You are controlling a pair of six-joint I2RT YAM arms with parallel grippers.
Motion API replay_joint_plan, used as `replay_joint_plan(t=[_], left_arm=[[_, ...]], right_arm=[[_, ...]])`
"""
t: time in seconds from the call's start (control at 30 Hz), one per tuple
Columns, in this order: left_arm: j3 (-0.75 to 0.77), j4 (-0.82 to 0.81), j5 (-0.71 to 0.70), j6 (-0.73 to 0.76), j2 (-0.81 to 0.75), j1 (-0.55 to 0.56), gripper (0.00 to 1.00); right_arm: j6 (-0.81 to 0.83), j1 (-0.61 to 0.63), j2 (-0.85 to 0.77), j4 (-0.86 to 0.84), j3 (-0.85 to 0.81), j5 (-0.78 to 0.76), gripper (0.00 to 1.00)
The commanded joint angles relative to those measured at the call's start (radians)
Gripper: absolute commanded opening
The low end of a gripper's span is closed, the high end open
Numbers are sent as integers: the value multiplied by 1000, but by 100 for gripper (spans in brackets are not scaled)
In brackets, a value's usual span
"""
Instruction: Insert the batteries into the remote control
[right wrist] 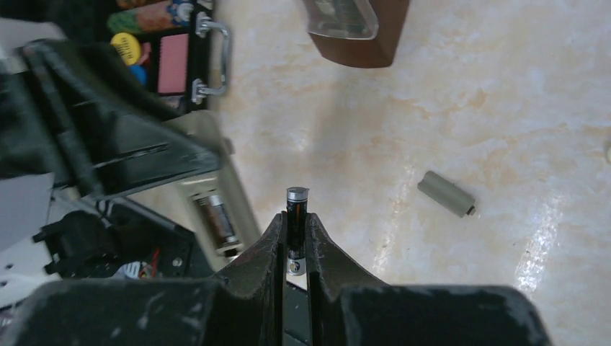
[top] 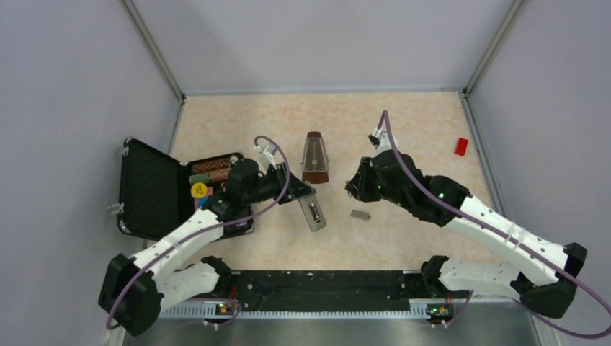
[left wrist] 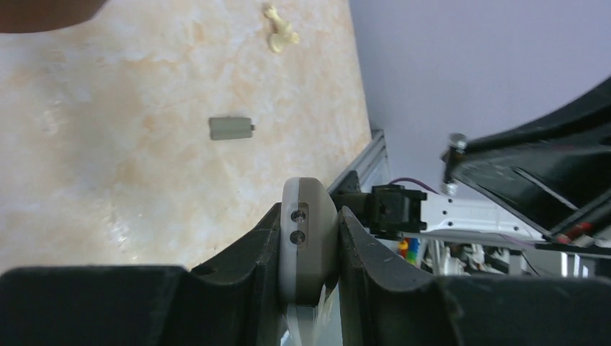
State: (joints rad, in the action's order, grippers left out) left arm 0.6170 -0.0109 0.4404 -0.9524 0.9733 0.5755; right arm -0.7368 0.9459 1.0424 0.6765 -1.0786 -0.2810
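Note:
My left gripper (left wrist: pixel 308 213) is shut on the remote control (left wrist: pixel 310 249), clamping its rounded end edge-on between the fingers. From above, the remote control (top: pixel 313 213) is held grey back up above mid-table with its compartment uncovered. The right wrist view shows one battery (right wrist: pixel 216 215) lying in that compartment. My right gripper (right wrist: pixel 295 220) is shut on the other battery (right wrist: pixel 297 209), a thin dark cylinder whose silver end sticks out past the fingertips. From above, the right gripper (top: pixel 352 189) hovers to the right of the remote, apart from it.
The small grey cover piece (top: pixel 360 214) lies on the table right of the remote. A brown metronome (top: pixel 315 157) stands behind it. An open black case (top: pixel 148 189) with coloured items sits at the left. A red block (top: pixel 461 146) lies at far right.

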Motion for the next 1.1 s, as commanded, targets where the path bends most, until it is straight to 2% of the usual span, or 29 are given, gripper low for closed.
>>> replay_joint_plan(t=[0.0, 0.1, 0.5, 1.07], left_arm=[[17, -410, 181, -128, 131, 4, 0], [-5, -606, 211, -201, 214, 20, 0], [-10, -865, 154, -300, 383, 145, 0], [-60, -908, 51, -358, 382, 185, 0]], right_arm=[[99, -5, -6, 136, -128, 149, 11], [106, -3, 11, 175, -163, 196, 11], [155, -4, 83, 290, -221, 351, 12], [166, 32, 172, 404, -288, 340, 12]])
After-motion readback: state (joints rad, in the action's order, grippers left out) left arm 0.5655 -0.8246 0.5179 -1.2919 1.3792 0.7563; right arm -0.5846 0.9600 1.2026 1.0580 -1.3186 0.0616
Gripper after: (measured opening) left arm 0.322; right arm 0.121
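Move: Some 10 cm to the left of the right hand, 6 cm back and about 4 cm lower lies the open battery compartment of the remote control, with one battery already in it. The battery cover rests on the table 8 cm to the right of this hand, about level with it and 21 cm below. From the left hand, which holds the remote, the other battery is about 12 cm to the right, straight level and slightly higher; the metronome stands some 15 cm ahead, 2 cm to the right, 16 cm below. Bringing the two together: the left hand carries the remote about 9 cm to the right towards the battery, rising slightly and rolling some 20 degrees so its left side dips. The right hand, still pinching the battery, draws back about 7 cm, first lifting briefly then sinking again, turning counter-clockwise and tipping farther down over the compartment. ##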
